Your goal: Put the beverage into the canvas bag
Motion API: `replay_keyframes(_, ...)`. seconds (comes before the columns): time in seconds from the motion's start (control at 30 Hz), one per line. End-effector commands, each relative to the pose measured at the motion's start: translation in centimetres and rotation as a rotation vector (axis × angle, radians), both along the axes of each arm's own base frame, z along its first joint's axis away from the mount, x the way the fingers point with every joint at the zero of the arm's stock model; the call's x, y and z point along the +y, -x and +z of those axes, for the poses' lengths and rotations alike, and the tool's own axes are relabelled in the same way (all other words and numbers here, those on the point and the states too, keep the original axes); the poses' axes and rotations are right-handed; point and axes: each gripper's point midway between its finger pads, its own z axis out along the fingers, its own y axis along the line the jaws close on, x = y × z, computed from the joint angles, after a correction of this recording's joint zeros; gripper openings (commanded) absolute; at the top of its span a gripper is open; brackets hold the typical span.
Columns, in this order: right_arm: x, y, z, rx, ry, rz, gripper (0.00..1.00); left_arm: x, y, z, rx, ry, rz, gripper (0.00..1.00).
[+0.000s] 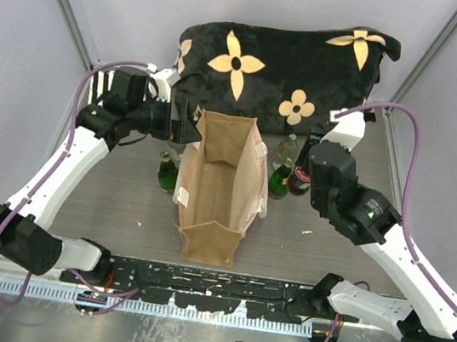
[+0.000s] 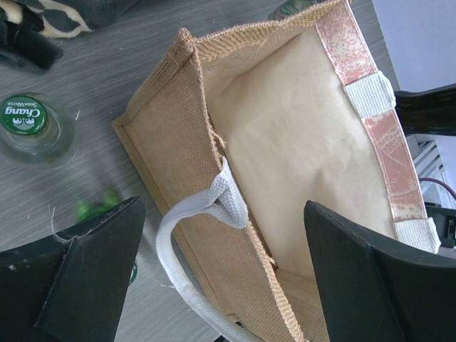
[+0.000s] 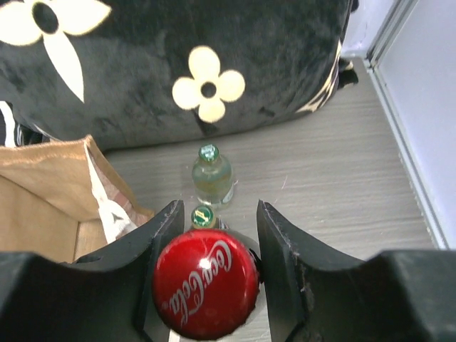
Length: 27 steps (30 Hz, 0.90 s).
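The tan canvas bag (image 1: 217, 188) stands open in the middle of the table, and its inside (image 2: 299, 135) is empty. My left gripper (image 1: 194, 127) is open and straddles the bag's left wall (image 2: 214, 278) next to a pale handle (image 2: 178, 242). My right gripper (image 1: 299, 168) is shut on a dark Coca-Cola bottle (image 1: 299, 180) with a red cap (image 3: 206, 283), held in the air right of the bag. The bag's corner shows in the right wrist view (image 3: 43, 192).
A black flowered cushion (image 1: 279, 62) lies behind the bag. A clear bottle (image 3: 211, 178) and a green-capped bottle (image 3: 203, 216) stand just beyond the cola bottle. A green Chang bottle (image 2: 23, 115) stands left of the bag (image 1: 166, 170). Grey walls enclose the sides.
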Motion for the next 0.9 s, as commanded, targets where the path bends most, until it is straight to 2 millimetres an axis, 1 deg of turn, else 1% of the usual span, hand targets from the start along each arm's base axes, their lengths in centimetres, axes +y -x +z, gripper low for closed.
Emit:
replay_keyframes(0.0, -0.5, -0.5, 9.5, -0.201, -0.118, -0.028, 0.01, 0.0, -0.2, 1.1, -0.034, 0.041, 0.004, 1.0)
replay_keyframes(0.1, 0.6, -1.0, 12.6, -0.246, -0.126, 0.015, 0.01, 0.4, -0.3, 0.8, -0.027, 0.039, 0.013, 1.0)
replay_keyframes(0.13, 1.0, -1.2, 14.1, -0.27, -0.139, 0.034, 0.01, 0.4, -0.2, 0.8, -0.026, 0.039, 0.016, 1.0)
replay_keyframes(0.23, 3.2, -2.2, 17.1, -0.306, -0.14, 0.098, 0.01, 0.6, -0.1, 0.5, -0.018, 0.042, 0.024, 1.0)
replay_keyframes(0.33, 5.8, -3.4, 19.0, -0.323, -0.136, 0.171, 0.01, 0.7, 0.1, 0.4, -0.019, 0.042, 0.026, 1.0)
replay_keyframes(0.43, 8.4, -4.6, 20.0, -0.336, -0.139, 0.241, 0.01, 0.8, 0.1, 0.0, -0.009, 0.041, 0.034, 1.0)
replay_keyframes(0.47, 9.5, -5.2, 19.6, -0.327, -0.133, 0.263, 0.01, 1.0, 0.4, 0.7, -0.03, 0.048, 0.039, 1.0)
replay_keyframes(0.6, 12.8, -6.6, 18.4, -0.305, -0.142, 0.34, 0.01, 1.8, 0.5, 1.6, -0.051, 0.054, 0.065, 1.0)
replay_keyframes(0.73, 15.6, -8.0, 15.5, -0.264, -0.15, 0.387, 0.01, 3.1, 0.4, 2.7, -0.08, 0.044, 0.092, 1.0)
replay_keyframes(0.87, 18.0, -9.0, 12.1, -0.222, -0.17, 0.428, 0.01, 4.7, 0.1, 4.1, -0.102, 0.055, 0.132, 1.0)
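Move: Roughly 20 cm to the left of the right hand and about level with it in reach stands the open canvas bag, its middle some 28 cm lower; this hand already holds the Coke bottle aloft by its capped neck. Standing well below the hand, the right-hand green bottle is about 7 cm ahead and 3 cm left, with a clear bottle about 16 cm ahead and 2 cm left. From the left hand the bag lies some 11 cm right, 5 cm back and 19 cm down. Swinging the held Coke bottle up and over towards the bag, the right hand goes about 16 cm left and 9 cm forward, arching up some 13 cm before dipping roughly 7 cm towards the far right part of the bag's mouth. It turns about 20 degrees counter-clockwise and keeps its grip. Late on, the open left hand eases about 3 cm left, away from the bag. ##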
